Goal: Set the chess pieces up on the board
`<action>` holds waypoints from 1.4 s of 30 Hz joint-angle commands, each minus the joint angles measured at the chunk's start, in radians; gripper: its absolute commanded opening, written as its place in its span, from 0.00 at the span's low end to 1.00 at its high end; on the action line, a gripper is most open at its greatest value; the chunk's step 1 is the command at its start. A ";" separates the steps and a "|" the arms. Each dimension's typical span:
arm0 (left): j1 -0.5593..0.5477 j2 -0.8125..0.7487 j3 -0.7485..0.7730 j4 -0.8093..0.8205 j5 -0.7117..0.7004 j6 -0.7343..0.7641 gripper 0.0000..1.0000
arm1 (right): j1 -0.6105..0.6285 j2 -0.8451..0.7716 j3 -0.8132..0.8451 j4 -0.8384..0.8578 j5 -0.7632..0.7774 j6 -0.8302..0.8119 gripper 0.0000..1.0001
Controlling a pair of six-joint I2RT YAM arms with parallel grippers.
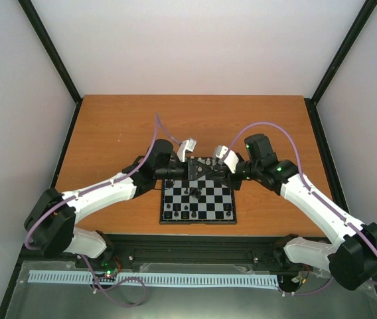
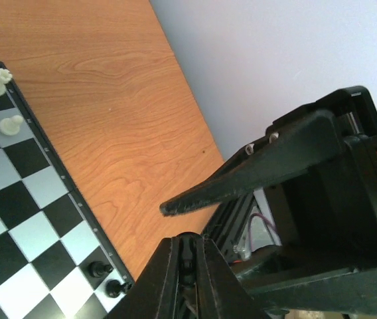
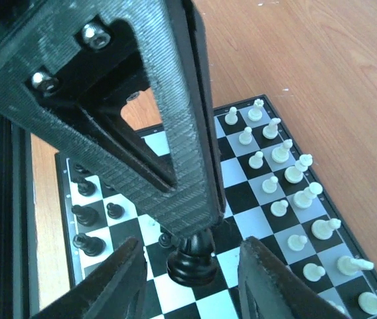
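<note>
The board [image 1: 198, 221] lies at the table's middle, with both grippers over its far edge. My left gripper [image 1: 191, 171] is shut on a black chess piece [image 3: 192, 258]; its fingers [image 3: 175, 133] hang the piece high above the board. My right gripper [image 3: 192, 244] is open, with one finger on each side of that piece and not touching it. In the left wrist view the left gripper [image 2: 187, 240] is closed, with the piece's dark top [image 2: 186, 258] between its fingers. White pieces [image 3: 288, 179] stand in two rows on the board's far side, and black pieces [image 3: 85, 216] on its near side.
Bare wooden table [image 1: 115, 126] surrounds the board. White walls with black frame posts [image 1: 49, 50] enclose the table. A black rail [image 1: 202, 249] runs along the near edge between the arm bases. In the left wrist view the right gripper's finger [image 2: 241, 179] reaches close above my left fingers.
</note>
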 commanded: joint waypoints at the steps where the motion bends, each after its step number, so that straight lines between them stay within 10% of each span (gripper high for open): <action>1: -0.006 -0.061 0.092 -0.161 -0.059 0.154 0.02 | -0.007 -0.038 0.006 0.020 0.012 -0.009 0.46; 12: -0.042 -0.258 0.123 -0.681 -0.363 0.491 0.01 | -0.061 -0.095 0.005 0.051 0.064 0.025 0.62; 29: -0.387 0.107 0.285 -0.743 -0.518 0.712 0.01 | -0.195 0.012 0.029 0.072 0.265 0.130 0.66; 42: -0.412 0.364 0.415 -0.705 -0.473 0.762 0.01 | -0.225 0.007 0.033 0.061 0.270 0.130 0.67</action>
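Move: The left hand already pinches the black piece passed over between the right's loosened fingers. Its goal, the empty stretch of the near rank, lies about 8 cm back, 5 cm right and 18 below. On that rank the corner rook is 4 cm right of the goal, the e-file piece some 7 cm left of it; the black heap is 1 cm back and 2 left of the hand. From the right hand the goal is 8 back, 4 right, 17 below. Keeping its pinch on the black piece, the left hand draws it leftward and up out of the right's open fingers, then loops back, down and right over the board towards the near rank, ending some 12 cm lower with fingers tipped steeply down. Meanwhile the right opens wider and clears off about 8 cm forward and as far right, turning clockwise. ##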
